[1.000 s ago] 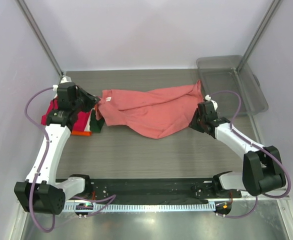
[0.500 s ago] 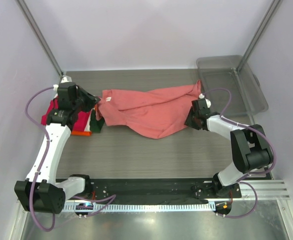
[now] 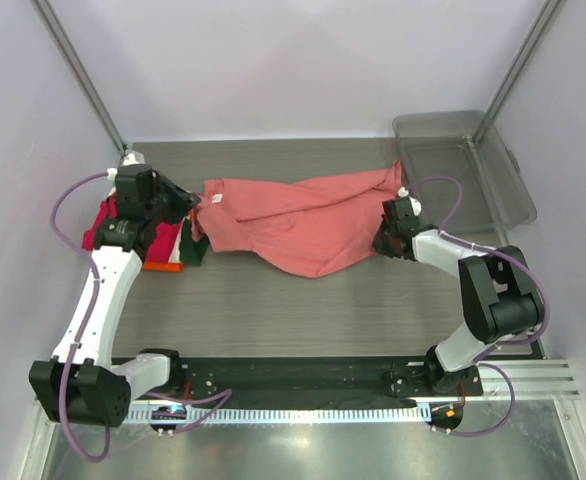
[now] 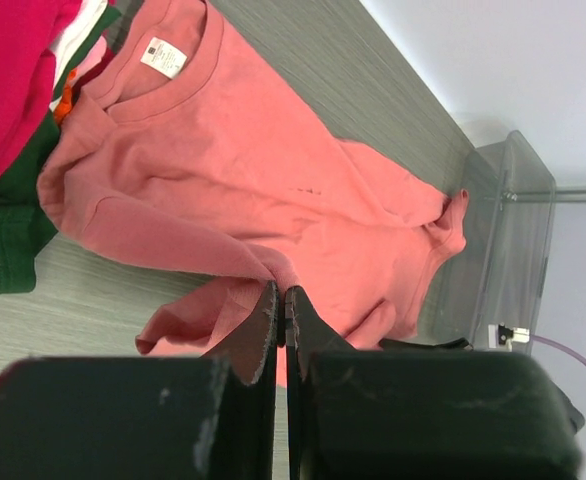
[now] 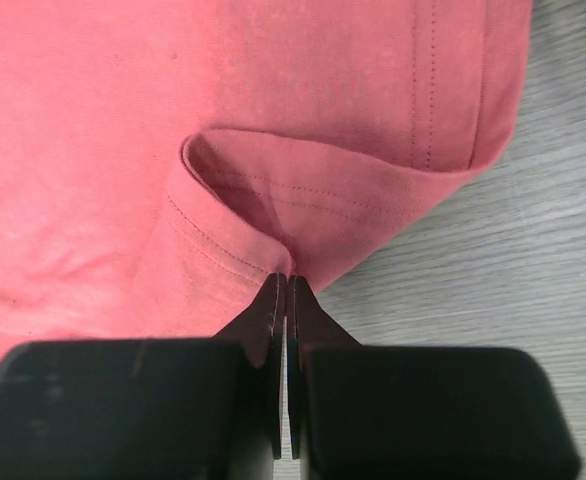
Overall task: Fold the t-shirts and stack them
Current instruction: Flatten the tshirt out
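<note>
A salmon-pink coral t-shirt (image 3: 303,225) lies crumpled across the middle of the table. My left gripper (image 3: 197,205) is shut on a fold of it at the shirt's left end, close to the collar label (image 4: 163,56); the cloth runs right into the jaw tips (image 4: 281,290). My right gripper (image 3: 381,240) is shut on a hemmed edge at the shirt's right end (image 5: 285,276). Under the left arm lies a pile of t-shirts: magenta-red (image 3: 100,225), orange (image 3: 163,265) and dark green (image 3: 195,250).
A clear grey plastic bin (image 3: 463,165) stands at the back right, just beyond the coral shirt's far corner. Bare grey table (image 3: 303,310) stretches between the shirt and the arm bases. Metal frame posts rise at both back corners.
The right arm swung its elbow in and its gripper slid slightly left onto the shirt's edge, then shut on it. The left arm and the shirt pile stayed still.
</note>
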Robot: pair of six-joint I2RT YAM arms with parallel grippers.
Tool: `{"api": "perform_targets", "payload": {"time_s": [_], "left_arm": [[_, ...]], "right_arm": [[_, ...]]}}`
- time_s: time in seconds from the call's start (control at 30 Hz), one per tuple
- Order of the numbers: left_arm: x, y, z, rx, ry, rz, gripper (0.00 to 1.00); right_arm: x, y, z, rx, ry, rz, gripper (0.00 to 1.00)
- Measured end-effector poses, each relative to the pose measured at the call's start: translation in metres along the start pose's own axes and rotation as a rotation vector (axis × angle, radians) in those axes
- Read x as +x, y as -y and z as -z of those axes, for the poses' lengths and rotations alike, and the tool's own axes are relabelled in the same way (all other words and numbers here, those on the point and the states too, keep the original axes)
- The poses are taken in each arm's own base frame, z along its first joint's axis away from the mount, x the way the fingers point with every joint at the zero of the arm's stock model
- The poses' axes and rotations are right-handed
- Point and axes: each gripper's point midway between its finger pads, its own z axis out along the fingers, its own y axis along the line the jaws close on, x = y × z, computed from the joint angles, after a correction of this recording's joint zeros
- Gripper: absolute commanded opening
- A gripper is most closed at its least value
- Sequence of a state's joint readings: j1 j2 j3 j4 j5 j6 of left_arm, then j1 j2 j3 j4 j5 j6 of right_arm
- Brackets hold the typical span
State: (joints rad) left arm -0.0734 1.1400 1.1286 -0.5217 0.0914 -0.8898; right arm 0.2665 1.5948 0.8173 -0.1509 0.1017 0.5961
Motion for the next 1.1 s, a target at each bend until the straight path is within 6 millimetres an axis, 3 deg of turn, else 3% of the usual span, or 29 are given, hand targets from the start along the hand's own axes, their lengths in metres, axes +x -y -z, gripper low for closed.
{"api": "perform_targets", "payload": {"time_s": [0.13,0.3,0.4,0.47,0.57,0.67,0.77,0.87,0.93,1.1], "left_arm": [[0.001,-0.001,-0.001,-0.004,-0.004,-0.009,0.00],[0.000,-0.001,-0.002,-0.015,-0.011,-0.012,0.00],[-0.007,0.006,-0.002,-0.016,-0.008,-0.017,0.00],[-0.017,0.014,-0.003,-0.019,-0.007,-0.022,0.00],[-0.047,0.037,-0.003,-0.002,0.012,-0.019,0.00],[-0.085,0.062,0.013,0.041,0.077,-0.022,0.00],[-0.113,0.091,0.057,0.125,0.168,-0.056,0.00],[-0.122,0.120,0.118,0.248,0.266,-0.098,0.00],[-0.119,0.135,0.170,0.343,0.334,-0.122,0.00],[-0.107,0.166,0.308,0.587,0.530,-0.189,0.00]], "right_arm": [[-0.004,0.002,0.008,0.011,0.015,-0.001,0.01],[-0.026,-0.003,0.042,-0.007,0.078,-0.013,0.01],[-0.056,-0.014,0.068,-0.039,0.142,-0.029,0.01],[-0.086,-0.026,0.088,-0.062,0.186,-0.039,0.01],[-0.134,-0.049,0.123,-0.119,0.266,-0.043,0.01],[-0.176,-0.071,0.168,-0.186,0.357,-0.034,0.01],[-0.198,-0.083,0.218,-0.246,0.438,-0.019,0.01],[-0.204,-0.086,0.282,-0.323,0.529,-0.012,0.01],[-0.202,-0.083,0.332,-0.385,0.609,-0.007,0.01],[-0.190,-0.066,0.478,-0.548,0.871,0.000,0.01]]}}
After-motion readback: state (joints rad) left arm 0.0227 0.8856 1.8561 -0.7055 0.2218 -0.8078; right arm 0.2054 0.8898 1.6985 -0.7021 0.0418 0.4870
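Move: The t-shirt lies mostly spread on the table. Its middle is about 22 cm to the right of the left hand, 8 cm ahead and some 25 cm below it, that hand already holding up the shirt's near left part. From the right hand, already shut on the near right corner at table level, the middle is about 17 cm left and 8 cm ahead. The folded stack sits some 14 cm left, 4 cm ahead and 21 cm below the left hand; the grey bin about 20 cm right and 19 cm ahead of the right. The t-shirt is swung up off the table by its two held corners. The right hand starts first and climbs about 50 cm; the left follows shortly after and rises a good 30 cm. Both reach some 5 cm forward, then sweep back towards the bases, fingertips tipping up steeply by some 45 to 60 degrees, both keeping their pinch. ##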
